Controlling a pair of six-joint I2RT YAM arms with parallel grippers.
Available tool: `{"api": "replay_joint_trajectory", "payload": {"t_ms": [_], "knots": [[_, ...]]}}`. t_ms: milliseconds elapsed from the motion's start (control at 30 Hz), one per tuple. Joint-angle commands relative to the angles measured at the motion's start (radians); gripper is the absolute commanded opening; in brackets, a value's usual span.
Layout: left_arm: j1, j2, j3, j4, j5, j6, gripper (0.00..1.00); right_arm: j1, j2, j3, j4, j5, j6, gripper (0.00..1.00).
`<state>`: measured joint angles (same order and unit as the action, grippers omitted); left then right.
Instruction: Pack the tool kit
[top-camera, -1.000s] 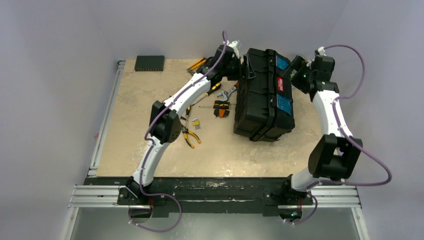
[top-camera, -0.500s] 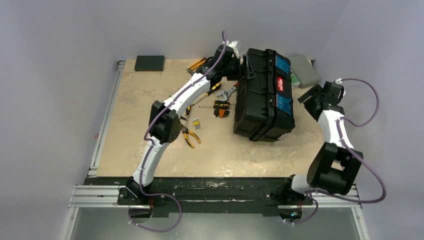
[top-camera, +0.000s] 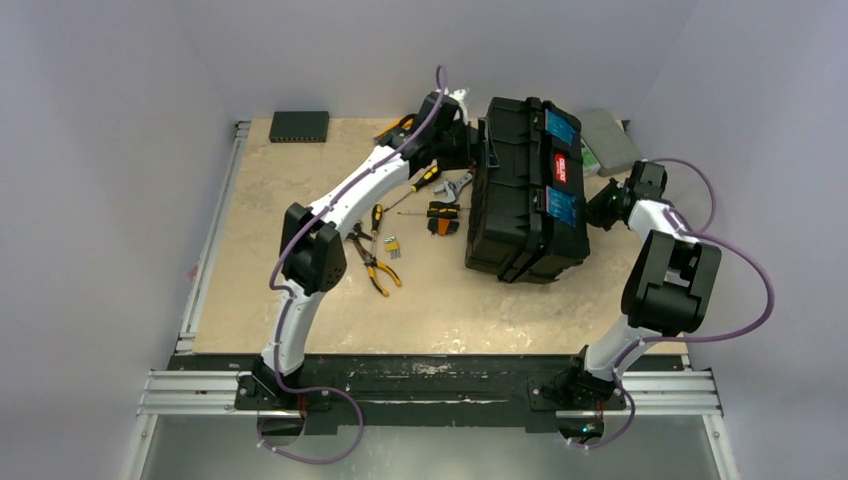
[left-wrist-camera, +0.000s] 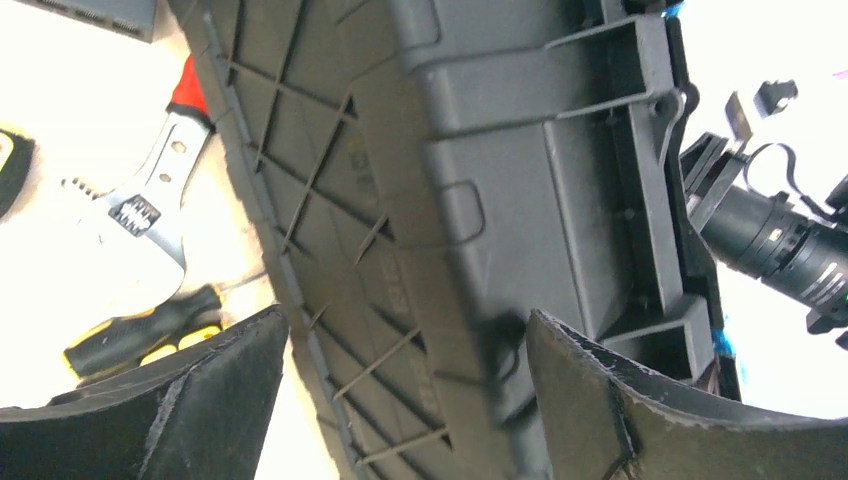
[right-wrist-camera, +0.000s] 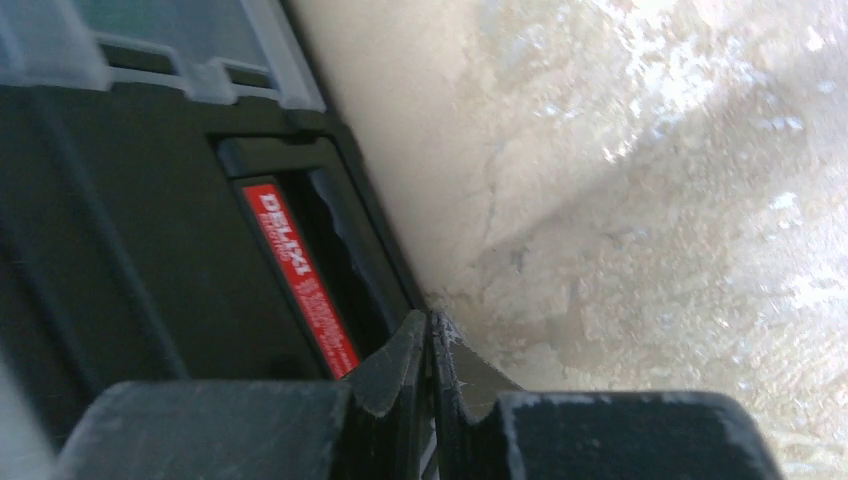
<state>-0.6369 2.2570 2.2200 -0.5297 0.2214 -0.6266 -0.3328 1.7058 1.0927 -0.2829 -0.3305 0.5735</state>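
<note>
The black toolbox (top-camera: 525, 190) stands on the table with its red-labelled lid handle (top-camera: 559, 170) turned towards the right. My left gripper (top-camera: 470, 142) is at its far left side, and in the left wrist view it (left-wrist-camera: 405, 375) stands open with the ribbed black wall (left-wrist-camera: 400, 200) just beyond the fingers. My right gripper (top-camera: 598, 212) is low beside the box's right side. It (right-wrist-camera: 430, 335) is shut on nothing, tips next to the red label (right-wrist-camera: 300, 270). Yellow-black and red-handled hand tools (top-camera: 400, 230) lie loose left of the box.
A small grey case (top-camera: 610, 140) sits behind the toolbox at the back right. A flat black box (top-camera: 299, 125) lies at the back left. A red-handled wrench (left-wrist-camera: 150, 205) and a yellow-black screwdriver (left-wrist-camera: 140, 335) lie close to my left fingers.
My right arm moved forward along the toolbox's right side and its jaws closed. My left gripper opened a little wider and its elbow shifted left.
</note>
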Motion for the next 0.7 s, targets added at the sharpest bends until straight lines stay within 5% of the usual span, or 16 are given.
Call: {"api": "replay_joint_trajectory", "payload": {"t_ms": [0, 300, 433, 500, 533, 667], "knots": [[0.017, -0.127, -0.033, -0.06, -0.004, 0.039, 0.86, 0.019, -0.025, 0.077, 0.023, -0.055, -0.032, 0.05], [0.049, -0.389, -0.384, 0.055, -0.098, -0.013, 0.81, 0.066, 0.005, 0.128, -0.003, -0.032, -0.051, 0.05], [0.069, -0.358, -0.419, 0.002, -0.129, -0.011, 0.46, 0.084, 0.015, 0.146, -0.008, -0.015, -0.055, 0.05], [0.072, -0.317, -0.416, -0.025, -0.12, -0.004, 0.06, 0.095, 0.025, 0.162, -0.013, -0.01, -0.059, 0.05], [0.072, -0.291, -0.409, -0.041, -0.115, -0.003, 0.0, 0.103, 0.032, 0.17, -0.016, -0.008, -0.06, 0.05], [0.072, -0.2, -0.412, -0.035, -0.085, -0.016, 0.0, 0.139, 0.047, 0.203, -0.036, 0.015, -0.069, 0.05]]}}
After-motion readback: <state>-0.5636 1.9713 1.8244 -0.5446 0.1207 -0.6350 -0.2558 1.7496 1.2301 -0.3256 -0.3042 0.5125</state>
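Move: The toolbox stands on its side. Its middle is about 12 cm right of the open left hand, a couple of centimetres back and some 10 cm lower. From the shut right hand, beside the lid, it is about 16 cm left, 4 cm ahead and 3 cm higher. About 20 cm below the left hand lie the adjustable wrench, 2 cm ahead and 4 cm left, and the hex keys, 7 cm back and 6 cm left. The green box is 12 cm ahead of the right hand, 2 cm left and 7 cm lower. Still shut, the right fingers keep against the toolbox's lid side and bear on it leftward, creeping forward about 3 cm, with a slight rise and leftward drift. The left hand clears the toolbox's underside, going left about 9 cm, first back and up, then slightly forward and down about 6 cm, as its wide-open fingers snap fully shut. ##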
